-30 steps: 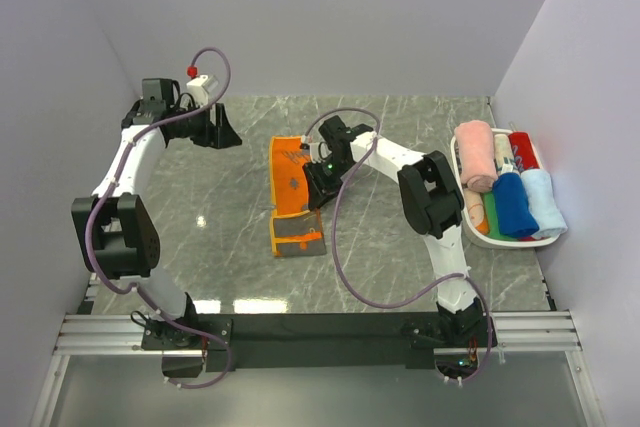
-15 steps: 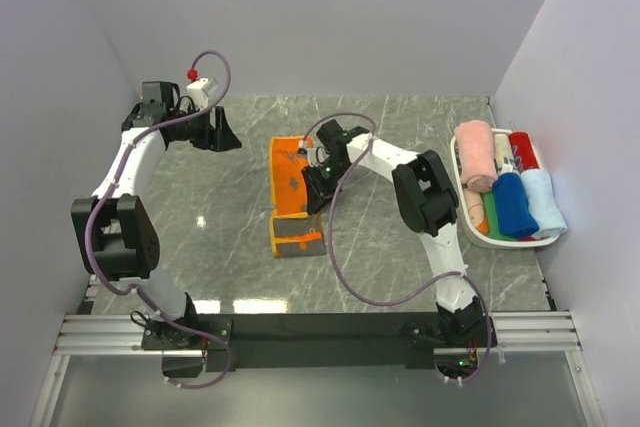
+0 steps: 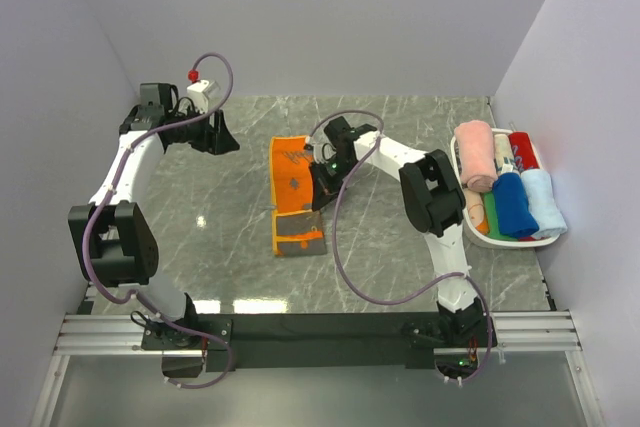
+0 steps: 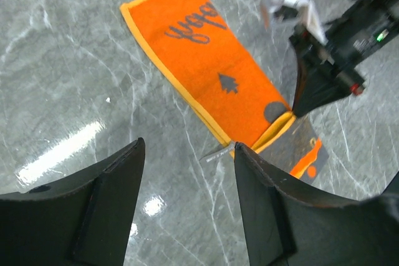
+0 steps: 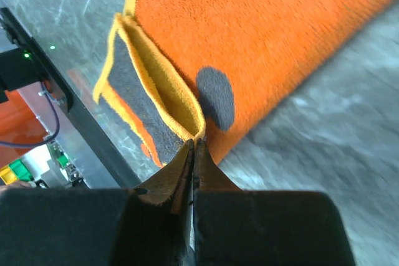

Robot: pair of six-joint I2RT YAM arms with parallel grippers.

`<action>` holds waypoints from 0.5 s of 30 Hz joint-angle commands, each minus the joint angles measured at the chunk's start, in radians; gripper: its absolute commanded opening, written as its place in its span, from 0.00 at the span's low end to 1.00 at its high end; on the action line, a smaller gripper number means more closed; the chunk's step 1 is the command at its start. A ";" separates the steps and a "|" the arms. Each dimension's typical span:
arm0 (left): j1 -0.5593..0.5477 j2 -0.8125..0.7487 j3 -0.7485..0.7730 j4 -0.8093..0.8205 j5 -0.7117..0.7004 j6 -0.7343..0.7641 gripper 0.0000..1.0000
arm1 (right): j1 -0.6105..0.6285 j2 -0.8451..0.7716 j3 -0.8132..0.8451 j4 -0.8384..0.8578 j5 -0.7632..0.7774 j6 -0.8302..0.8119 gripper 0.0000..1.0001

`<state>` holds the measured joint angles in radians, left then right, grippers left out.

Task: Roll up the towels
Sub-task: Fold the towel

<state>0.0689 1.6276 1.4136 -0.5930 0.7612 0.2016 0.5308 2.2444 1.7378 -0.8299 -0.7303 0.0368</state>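
The grey-and-orange towel (image 3: 293, 187) lies flat mid-table, orange side up with dark lettering, its near end folded so the grey face shows. In the right wrist view my right gripper (image 5: 194, 142) is shut, its tips pinching the yellow hem of that fold on the towel (image 5: 280, 35). From above, the right gripper (image 3: 320, 195) sits at the towel's right edge. My left gripper (image 3: 225, 137) hovers open at the far left, apart from the towel (image 4: 212, 73), and the left gripper (image 4: 187, 147) has only bare marble between its fingers.
A white oval basket (image 3: 500, 242) at the right wall holds rolled towels: pink (image 3: 476, 154), red (image 3: 522, 147), blue (image 3: 513, 204), pale blue (image 3: 541, 201) and green (image 3: 492, 215). Grey walls close in the left, back and right sides.
My right gripper has shut onto the folded hem at the towel's right edge. The left gripper has narrowed slightly and barely moved.
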 commanded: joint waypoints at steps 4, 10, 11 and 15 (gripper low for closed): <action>-0.003 -0.031 -0.021 -0.014 0.018 0.059 0.64 | -0.031 -0.071 -0.030 0.018 -0.026 0.006 0.00; -0.007 -0.038 -0.050 -0.034 0.017 0.125 0.66 | -0.023 0.007 0.028 -0.017 -0.017 -0.008 0.06; -0.006 -0.041 -0.056 -0.045 0.016 0.137 0.66 | -0.020 0.018 0.040 -0.018 -0.015 -0.006 0.09; -0.026 -0.086 -0.125 -0.086 0.027 0.275 0.64 | -0.020 0.003 0.037 -0.015 0.000 -0.005 0.27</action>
<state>0.0639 1.6154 1.3323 -0.6315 0.7628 0.3412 0.5045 2.2494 1.7390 -0.8326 -0.7399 0.0372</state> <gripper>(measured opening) 0.646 0.235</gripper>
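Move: The right hand's closed tips hold the right-hand corner of the towel's folded yellow edge, low over the table. From there the grey flap's middle lies about 5 cm back and 4 cm left, the orange part's middle some 8 cm ahead and 5 cm left, and a small tag roughly 10 cm straight left. The left hand, open, has the grey flap about 16 cm back, 14 cm right and 17 cm below. Still pinching the corner of the yellow edge, the right hand tugs it about 1 cm to the right, a little forward and up, then stops, sinks slightly and opens about a quarter to let go, the tips staying around the cloth. Meanwhile the open left hand sinks some 3 cm and draws back 2 cm towards the grey flap, touching nothing. ##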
